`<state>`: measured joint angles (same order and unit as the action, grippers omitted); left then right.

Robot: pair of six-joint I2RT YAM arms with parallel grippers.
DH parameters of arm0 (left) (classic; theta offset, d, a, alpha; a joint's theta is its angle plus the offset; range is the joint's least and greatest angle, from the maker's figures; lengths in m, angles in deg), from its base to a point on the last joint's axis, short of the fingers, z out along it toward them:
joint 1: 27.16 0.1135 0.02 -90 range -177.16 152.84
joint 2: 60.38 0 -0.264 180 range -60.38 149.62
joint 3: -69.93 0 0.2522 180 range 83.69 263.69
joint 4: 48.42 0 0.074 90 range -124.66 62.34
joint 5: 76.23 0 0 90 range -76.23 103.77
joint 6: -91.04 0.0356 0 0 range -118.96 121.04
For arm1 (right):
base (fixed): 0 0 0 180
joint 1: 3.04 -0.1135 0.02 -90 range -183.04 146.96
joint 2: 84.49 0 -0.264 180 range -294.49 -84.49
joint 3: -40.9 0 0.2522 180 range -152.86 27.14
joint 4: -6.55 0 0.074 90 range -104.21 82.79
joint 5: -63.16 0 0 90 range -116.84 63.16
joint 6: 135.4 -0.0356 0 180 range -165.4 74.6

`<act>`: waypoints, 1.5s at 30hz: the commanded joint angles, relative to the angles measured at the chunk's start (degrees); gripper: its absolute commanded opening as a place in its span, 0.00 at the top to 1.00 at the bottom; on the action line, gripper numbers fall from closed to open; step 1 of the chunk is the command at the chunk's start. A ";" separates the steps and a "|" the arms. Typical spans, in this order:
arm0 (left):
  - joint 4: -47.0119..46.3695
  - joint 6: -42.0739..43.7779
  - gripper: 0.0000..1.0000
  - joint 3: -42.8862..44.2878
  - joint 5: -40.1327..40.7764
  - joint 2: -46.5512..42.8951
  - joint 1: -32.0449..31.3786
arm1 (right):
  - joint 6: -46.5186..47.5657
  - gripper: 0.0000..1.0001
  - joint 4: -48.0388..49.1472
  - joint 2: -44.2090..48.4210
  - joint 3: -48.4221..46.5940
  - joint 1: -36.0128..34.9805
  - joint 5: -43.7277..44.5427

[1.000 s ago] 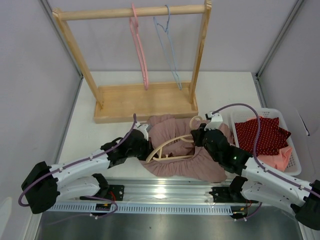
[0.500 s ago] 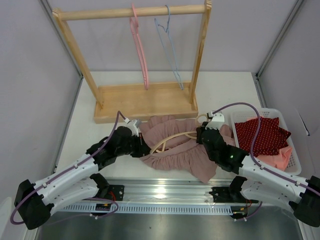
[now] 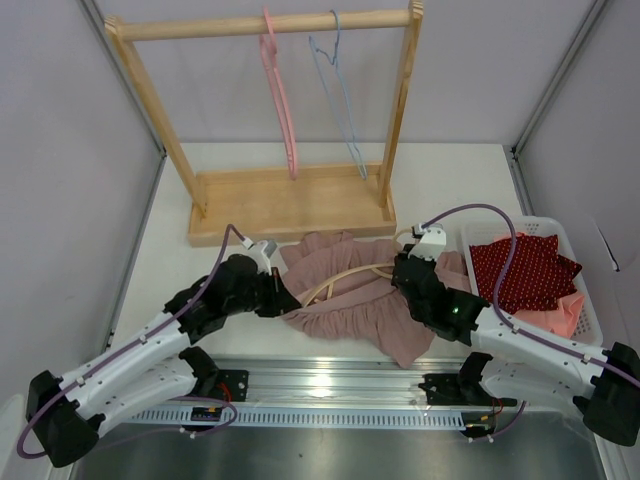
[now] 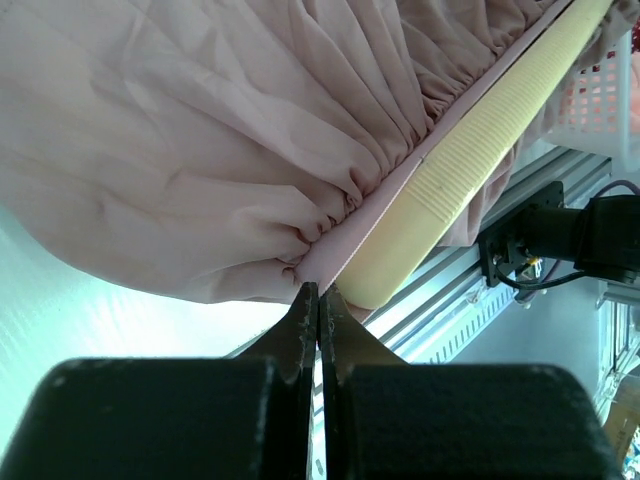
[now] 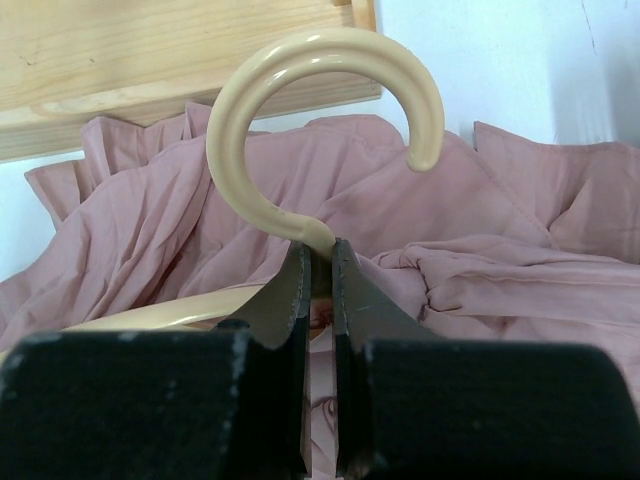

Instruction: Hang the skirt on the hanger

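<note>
The dusty pink skirt (image 3: 345, 300) lies bunched on the white table in front of the wooden rack, with a cream hanger (image 3: 340, 278) running through it. My left gripper (image 3: 278, 297) is shut on the skirt's waistband (image 4: 330, 255), right at the hanger's ribbed end (image 4: 460, 175). The right gripper (image 3: 400, 272) is shut on the neck of the hanger's hook (image 5: 325, 120), which curls upward over the pink skirt (image 5: 500, 270) in the right wrist view.
A wooden clothes rack (image 3: 290, 205) stands at the back, carrying a pink hanger (image 3: 280, 100) and a pale blue hanger (image 3: 340, 95). A white basket (image 3: 588, 300) at the right holds red dotted and pink cloth. A metal rail (image 3: 330, 385) runs along the near edge.
My left gripper has pulled the waistband leftward, stretching the skirt out along the hanger. The right gripper has shifted slightly with the hook, and the skirt lies flatter and wider.
</note>
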<state>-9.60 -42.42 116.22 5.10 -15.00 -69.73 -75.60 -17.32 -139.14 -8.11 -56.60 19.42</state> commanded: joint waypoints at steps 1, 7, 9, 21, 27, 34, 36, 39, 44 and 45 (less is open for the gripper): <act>7.80 1.89 1.00 3.06 1.37 -2.23 1.08 | 0.84 1.00 -5.27 -0.45 -0.88 2.50 11.40; 9.83 2.51 1.00 4.47 1.28 -3.46 1.08 | 1.45 1.00 -4.57 -1.94 -1.23 1.53 13.15; 10.18 2.51 1.00 5.34 1.72 -3.99 1.08 | 2.15 1.00 -3.96 -2.65 -1.23 -0.39 15.26; 6.59 6.19 1.00 24.22 0.93 8.03 0.64 | 7.43 1.00 0.44 -4.14 -5.53 -12.61 18.34; 5.79 7.86 1.00 30.47 0.58 13.41 -2.08 | 8.66 1.00 1.67 -6.78 -10.71 -14.99 15.44; 6.93 9.62 1.00 36.45 1.19 17.63 -5.16 | 7.71 1.00 -0.26 -10.56 -17.39 -12.02 7.55; 7.63 10.06 1.00 37.16 1.20 17.72 -5.16 | 8.74 1.00 -0.61 -10.74 -20.02 -12.78 5.60; 8.51 10.68 1.00 38.92 1.02 18.51 -5.33 | 10.95 1.00 -1.75 -10.82 -26.09 -13.76 4.12; 9.04 11.73 1.00 40.50 1.90 19.74 -5.95 | 5.17 1.00 -0.53 -15.03 -23.39 -15.17 0.50; 9.83 12.52 1.00 41.29 2.59 20.26 -6.21 | 4.36 1.00 -0.96 -15.65 -23.29 -15.61 0.15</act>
<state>0.80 -32.33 154.08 6.26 4.11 -75.13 -67.31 -19.66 -151.62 -31.64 -70.52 23.38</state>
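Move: My left hand already pinches the skirt's waistband, with the hanger's left end about 1 cm ahead and 1 cm to the right, just below; the skirt's middle lies some 15 cm right, 1 cm ahead. My right hand already grips the hanger's neck: the waistband corner to meet lies about 21 cm left and 9 cm back of it, the hook 5 cm ahead in line, and the rack base's middle 14 cm ahead, 24 cm left. I keep both grips and lift, bringing the hands together. My left hand hauls the waistband up about 15 cm, first slowly, then forward and finally right along the hanger's left arm, tilting its fingers up slightly. My right hand pauses, eases back a touch, then carries the hanger neck left and up, roughly 10 cm each, turning a little counter-clockwise. ##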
